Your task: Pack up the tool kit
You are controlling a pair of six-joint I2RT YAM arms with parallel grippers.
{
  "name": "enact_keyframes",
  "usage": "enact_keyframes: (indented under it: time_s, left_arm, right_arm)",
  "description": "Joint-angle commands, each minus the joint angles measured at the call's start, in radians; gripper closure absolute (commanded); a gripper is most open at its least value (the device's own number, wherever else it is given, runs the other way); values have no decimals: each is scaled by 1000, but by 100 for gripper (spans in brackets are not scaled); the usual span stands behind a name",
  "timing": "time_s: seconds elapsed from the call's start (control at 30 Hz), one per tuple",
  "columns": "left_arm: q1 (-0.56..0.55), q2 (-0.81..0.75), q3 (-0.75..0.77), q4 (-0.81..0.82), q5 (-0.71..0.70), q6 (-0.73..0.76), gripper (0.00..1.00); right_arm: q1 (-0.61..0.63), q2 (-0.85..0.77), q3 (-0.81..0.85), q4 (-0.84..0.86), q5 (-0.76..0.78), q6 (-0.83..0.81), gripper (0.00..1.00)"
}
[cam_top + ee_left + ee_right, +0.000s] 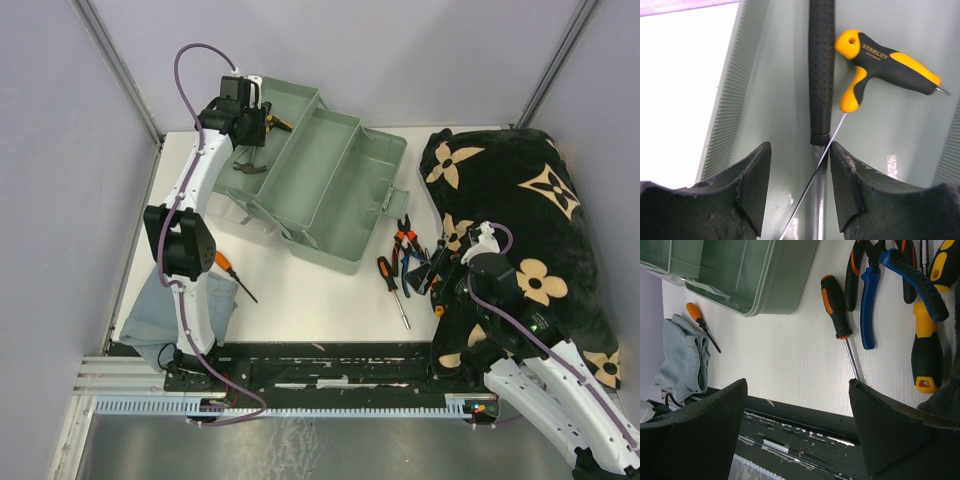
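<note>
The pale grey-green toolbox stands open mid-table with its trays folded out. In its left tray lies a hammer with a black rubber handle. A yellow-and-black T-handle driver rests against it, its thin rod crossing the shaft. My left gripper straddles the hammer's steel shaft; the right finger is close beside it and the left finger stands apart. My right gripper hangs open over the table's right side. Near it lie a black-and-orange screwdriver, blue pliers and a yellow-handled tool.
An orange screwdriver lies beside the folded grey-blue cloth at the near left. The black blanket with beige flowers fills the right side. A dark rail runs along the near edge.
</note>
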Motion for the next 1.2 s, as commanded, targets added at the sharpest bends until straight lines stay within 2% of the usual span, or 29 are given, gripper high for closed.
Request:
enact_keyframes:
  time_s: [0.0,0.17,0.23,0.37,0.47,0.5,0.6,0.7,0.77,0.9,1.07,1.17]
  left_arm:
    - [22,-97,34,44,56,-69,41]
    - [21,-181,-42,69,290,-96,37]
    - [22,-235,-87,79,308,-127,37]
    - [23,-386,-270,130,332,-171,37]
    - [25,-543,-486,202,288,-245,40]
    - [27,-605,-569,235,233,-286,41]
    - [33,-841,-870,398,83,-404,33]
    - [36,-1060,-1067,453,-46,-450,24]
    - [37,-1155,-1141,431,-116,-488,22]
    - [37,-1298,-1270,403,-155,-514,21]
    - [38,-1411,-1389,374,-62,-564,20]
    - [36,-1438,-1445,325,-67,-674,19]
  right_arm:
    - [0,-9,22,4,14,9,10]
    - [-1,-18,19,9,20,3,10]
    - [-1,-22,19,13,20,0,9]
    - [-1,-27,20,24,11,-25,9]
    - [0,-32,17,41,0,-40,9]
    - [1,-34,17,44,-2,-42,9]
    - [0,-42,19,45,-3,-50,9]
    - [-1,-57,20,39,-3,-61,8]
    - [0,-70,20,37,6,-65,8]
    - [0,-87,19,39,36,-60,5]
    - [0,-55,12,-27,138,-4,6]
    - [0,7,21,-57,129,-13,7]
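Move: The orange-handled screwdriver lies on the table about 31 cm back from the left gripper, 3 cm to its left and 20 cm below; from the right gripper it is roughly 49 cm left, 6 cm ahead and 17 cm below. In the tray, the hammer's middle is right under the left fingertips, 2 cm below. Between tray and screwdriver, the clear bin is about 15 cm back, 3 cm left and 17 cm below the left gripper; the folded jeans sit 7 cm nearer the base than the screwdriver and 12 cm left of it. Lift the left gripper some 7 cm off the hammer and out of the tray, easing right at first, then sweep it back about 27 cm over the clear bin towards the orange-handled screwdriver, swinging left and sinking on the way. Open the fingers wider, roll the hand left side down and tip the fingers up to point flatter, stopping well above the table. ##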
